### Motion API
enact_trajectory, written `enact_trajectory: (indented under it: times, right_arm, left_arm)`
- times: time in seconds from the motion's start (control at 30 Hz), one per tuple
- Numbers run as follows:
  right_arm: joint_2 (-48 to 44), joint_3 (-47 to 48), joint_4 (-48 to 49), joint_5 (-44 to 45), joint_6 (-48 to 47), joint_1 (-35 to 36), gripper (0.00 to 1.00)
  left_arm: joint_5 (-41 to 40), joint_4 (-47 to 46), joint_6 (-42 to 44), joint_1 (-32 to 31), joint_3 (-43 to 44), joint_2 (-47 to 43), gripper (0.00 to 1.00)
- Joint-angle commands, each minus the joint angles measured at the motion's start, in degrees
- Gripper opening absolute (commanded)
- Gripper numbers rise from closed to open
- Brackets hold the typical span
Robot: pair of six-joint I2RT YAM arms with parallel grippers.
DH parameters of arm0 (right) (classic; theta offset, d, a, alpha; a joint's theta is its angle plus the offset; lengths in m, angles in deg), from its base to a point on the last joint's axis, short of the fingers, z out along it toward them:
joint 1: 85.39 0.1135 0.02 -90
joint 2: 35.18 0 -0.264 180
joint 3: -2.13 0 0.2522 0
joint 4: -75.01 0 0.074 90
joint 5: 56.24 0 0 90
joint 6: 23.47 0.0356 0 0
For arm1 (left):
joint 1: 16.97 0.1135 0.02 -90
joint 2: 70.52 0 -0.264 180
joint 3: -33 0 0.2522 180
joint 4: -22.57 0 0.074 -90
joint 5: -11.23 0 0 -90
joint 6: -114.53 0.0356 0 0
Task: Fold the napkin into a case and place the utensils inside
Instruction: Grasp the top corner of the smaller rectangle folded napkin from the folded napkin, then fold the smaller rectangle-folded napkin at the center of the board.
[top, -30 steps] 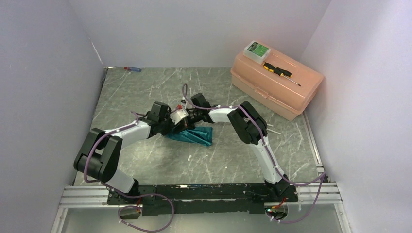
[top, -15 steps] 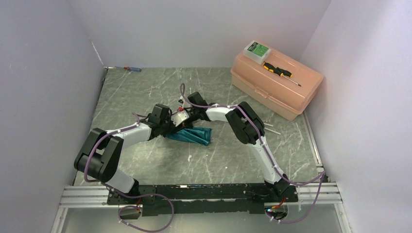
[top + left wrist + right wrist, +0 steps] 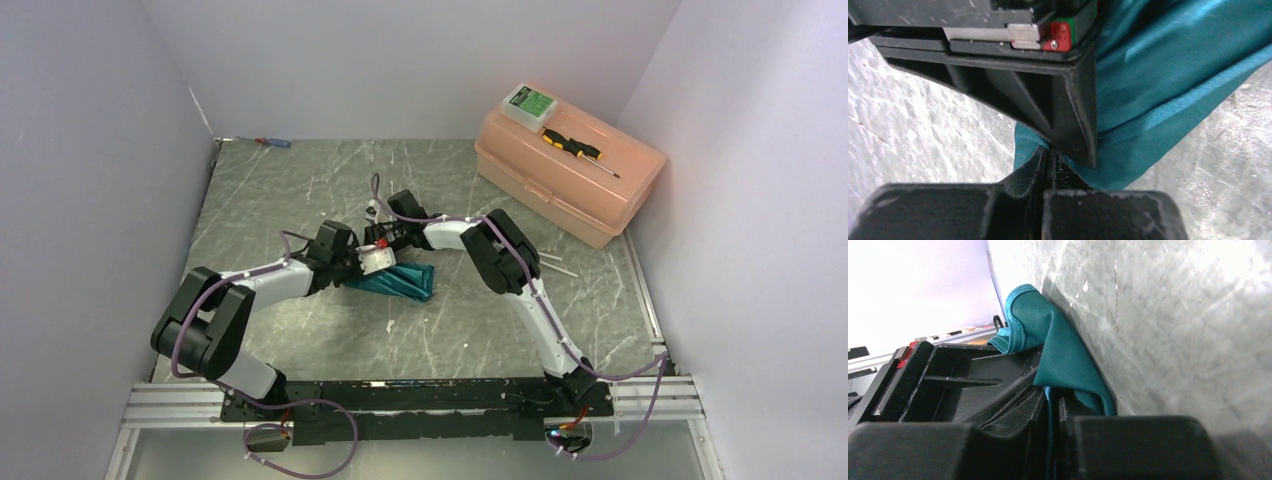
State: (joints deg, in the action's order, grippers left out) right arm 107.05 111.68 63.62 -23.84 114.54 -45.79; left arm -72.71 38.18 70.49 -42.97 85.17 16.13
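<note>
The teal napkin lies bunched in a narrow folded heap at mid-table. Both grippers meet at its left end. My left gripper comes in from the left. In the left wrist view its jaws are pressed together on the edge of the napkin. My right gripper reaches down from behind. In the right wrist view a strip of the napkin runs into the narrow gap of the right gripper. Two white sticks of the utensils lie on the table right of the right arm.
A peach toolbox stands at the back right. On it lie a yellow-and-black screwdriver and a small green-and-white box. A red-and-blue screwdriver lies by the back wall at left. Walls enclose the table on three sides.
The left wrist has shifted slightly right and toward the near edge, the right wrist slightly left, and the napkin's left end lies nearly where it was. The left gripper has closed in on the cloth.
</note>
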Motion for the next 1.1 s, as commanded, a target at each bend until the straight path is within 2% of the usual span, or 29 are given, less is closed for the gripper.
enact_trajectory:
  times: [0.0, 0.1, 0.33, 0.43, 0.5, 0.7, 0.83, 0.9, 1.07]
  right_arm:
    - [-1.81, -4.39, 2.15, 2.65, -0.55, -1.64, 0.22]
    - [-5.99, -8.27, 6.08, 2.34, 0.39, -3.31, 0.34]
    - [-18.4, -17.32, 3.7, 5.85, -7.9, -9.67, 0.6]
    - [-27.21, -27.92, 8.44, 9.41, -11.62, -12.47, 0.7]
    - [-34.68, -34.09, 8.57, 15.51, -17.17, -13.04, 0.77]
    - [-48.3, -49.24, 12.49, 25.14, -24.24, -12.18, 0.79]
    - [-55.79, -57.53, 14.83, 31.61, -28.77, -7.43, 0.79]
    - [-57.81, -59.93, 15.24, 35.76, -30.59, -4.1, 0.79]
    - [-57.55, -62.15, 20.67, 39.35, -30.82, -1.72, 0.77]
  left_arm:
    - [1.0, 3.79, 6.06, -2.37, -3.29, 3.01, 0.03]
    - [-0.85, 4.1, 5.36, -2.47, -3.68, 4.06, 0.03]
    - [-1.37, 10.22, 2.2, -2.59, 1.13, 7.3, 0.02]
    - [-1.15, 12.86, 0.37, -2.57, 3.26, 9.43, 0.03]
    - [-0.92, 13.13, -0.45, -2.54, 3.71, 10.22, 0.03]
    - [0.31, 14.72, -2.07, -2.57, 5.01, 12.37, 0.03]
    - [0.2, 15.81, -2.4, -2.57, 6.23, 13.57, 0.03]
    - [-0.22, 15.25, -2.48, -2.57, 6.1, 13.51, 0.03]
    - [-0.53, 14.21, -3.04, -2.48, 5.5, 13.02, 0.03]
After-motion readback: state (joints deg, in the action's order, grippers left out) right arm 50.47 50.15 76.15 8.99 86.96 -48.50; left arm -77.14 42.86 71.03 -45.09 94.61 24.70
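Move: The near corner of the napkin's open right-hand end lies about 15 cm to the right of my right fingertips, 9 cm back and a couple of centimetres below. That end's far corner is some 17 cm right and 2 cm back, and a white fleck on the table about 7 cm right and 14 cm back. From my left hand, which pinches the napkin's left end, the near corner is about 15 cm right and 5 cm back. I let the napkin's left part slip free of my right fingers and spread them wide, swinging that hand about 18 cm right, up and slightly forward over the napkin, then back and down towards the near right corner, rolling some 45 degrees. My left hand keeps its pinch and shifts about 3 cm, mostly forward, tilting slightly. ##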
